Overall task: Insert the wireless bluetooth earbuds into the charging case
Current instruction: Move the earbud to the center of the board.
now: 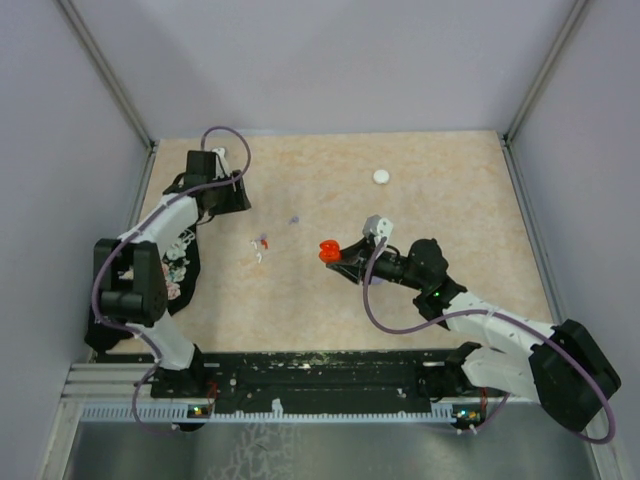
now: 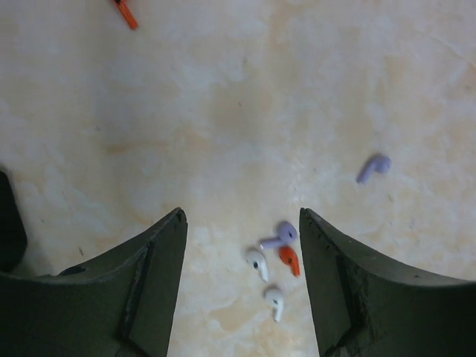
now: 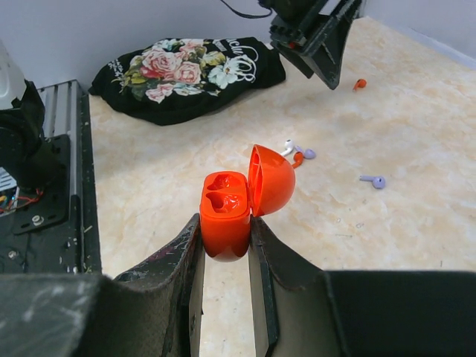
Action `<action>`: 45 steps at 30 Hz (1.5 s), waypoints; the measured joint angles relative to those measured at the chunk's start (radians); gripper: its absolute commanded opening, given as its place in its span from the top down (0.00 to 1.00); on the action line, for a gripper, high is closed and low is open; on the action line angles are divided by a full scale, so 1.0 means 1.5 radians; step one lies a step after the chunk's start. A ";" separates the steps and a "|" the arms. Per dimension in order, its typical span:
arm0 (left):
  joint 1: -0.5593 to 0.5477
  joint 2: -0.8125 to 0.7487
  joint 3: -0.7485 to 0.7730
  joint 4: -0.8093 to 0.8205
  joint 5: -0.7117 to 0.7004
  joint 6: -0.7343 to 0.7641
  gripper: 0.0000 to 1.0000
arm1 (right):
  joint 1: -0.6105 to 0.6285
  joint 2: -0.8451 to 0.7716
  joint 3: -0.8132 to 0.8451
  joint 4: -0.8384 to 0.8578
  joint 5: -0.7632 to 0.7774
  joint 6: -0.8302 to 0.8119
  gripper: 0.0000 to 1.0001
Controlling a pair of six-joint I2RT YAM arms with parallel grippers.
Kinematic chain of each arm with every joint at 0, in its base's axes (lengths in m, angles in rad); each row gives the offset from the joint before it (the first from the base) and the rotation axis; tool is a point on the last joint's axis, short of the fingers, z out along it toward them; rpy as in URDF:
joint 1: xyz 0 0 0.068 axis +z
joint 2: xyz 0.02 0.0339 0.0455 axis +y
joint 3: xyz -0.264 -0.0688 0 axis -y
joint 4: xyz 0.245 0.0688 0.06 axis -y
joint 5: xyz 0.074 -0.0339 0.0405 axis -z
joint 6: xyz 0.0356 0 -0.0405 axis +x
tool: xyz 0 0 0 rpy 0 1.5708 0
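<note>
My right gripper (image 3: 225, 223) is shut on the base of a red charging case (image 3: 224, 210), held above the table with its lid (image 3: 271, 178) flipped open and both sockets empty. In the top view the case (image 1: 327, 251) sits mid-table. Through the left wrist view, my left gripper (image 2: 242, 216) hangs open above a cluster of earbuds: one lilac (image 2: 281, 236), one red (image 2: 289, 259) and two white (image 2: 257, 262). A second lilac earbud (image 2: 374, 166) lies off to the right and another red one (image 2: 126, 13) at the top edge. Nothing is between the left fingers.
A white round case (image 1: 381, 176) rests at the back of the table. A black floral cloth (image 3: 190, 74) lies by the left arm's base, near the left wall. A black rail (image 1: 320, 375) runs along the near edge.
</note>
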 measured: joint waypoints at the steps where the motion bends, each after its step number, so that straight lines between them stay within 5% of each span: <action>1: 0.002 0.030 0.024 -0.004 -0.015 0.003 0.36 | 0.000 0.000 0.000 0.000 0.001 -0.002 1.00; 21: 0.028 0.365 0.365 -0.031 -0.196 0.078 0.54 | 0.000 0.002 0.000 -0.036 0.018 -0.037 1.00; 31: 0.032 0.421 0.409 -0.044 -0.196 0.080 0.58 | 0.000 0.004 0.000 -0.046 0.022 -0.037 1.00; 45: 0.039 0.438 0.425 -0.047 -0.183 0.095 0.87 | 0.000 0.016 0.010 -0.078 0.020 -0.067 1.00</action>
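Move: The lone red earbud lies about 14 cm ahead of the left gripper, 7 cm to its left and 9 cm below. The lone purple earbud is some 20 cm to the right of that red one and 11 cm nearer the base. The cluster's red earbud is about 12 cm to the right of the lone red one and 20 cm nearer. From the right gripper, the lone red earbud is roughly 35 cm ahead, 30 cm left and 19 cm below. Bring the left gripper forward about 14 cm and some 7 cm left, out over the lone red earbud, rolling its left side up and turning a little counter-clockwise; finish mostly downward, about 8 cm lower in all. Narrow the fingers on the way, then shut them to pinch the earbud at the table. Keep the right gripper closed on the open red case, letting it sink 2 to 3 cm. ##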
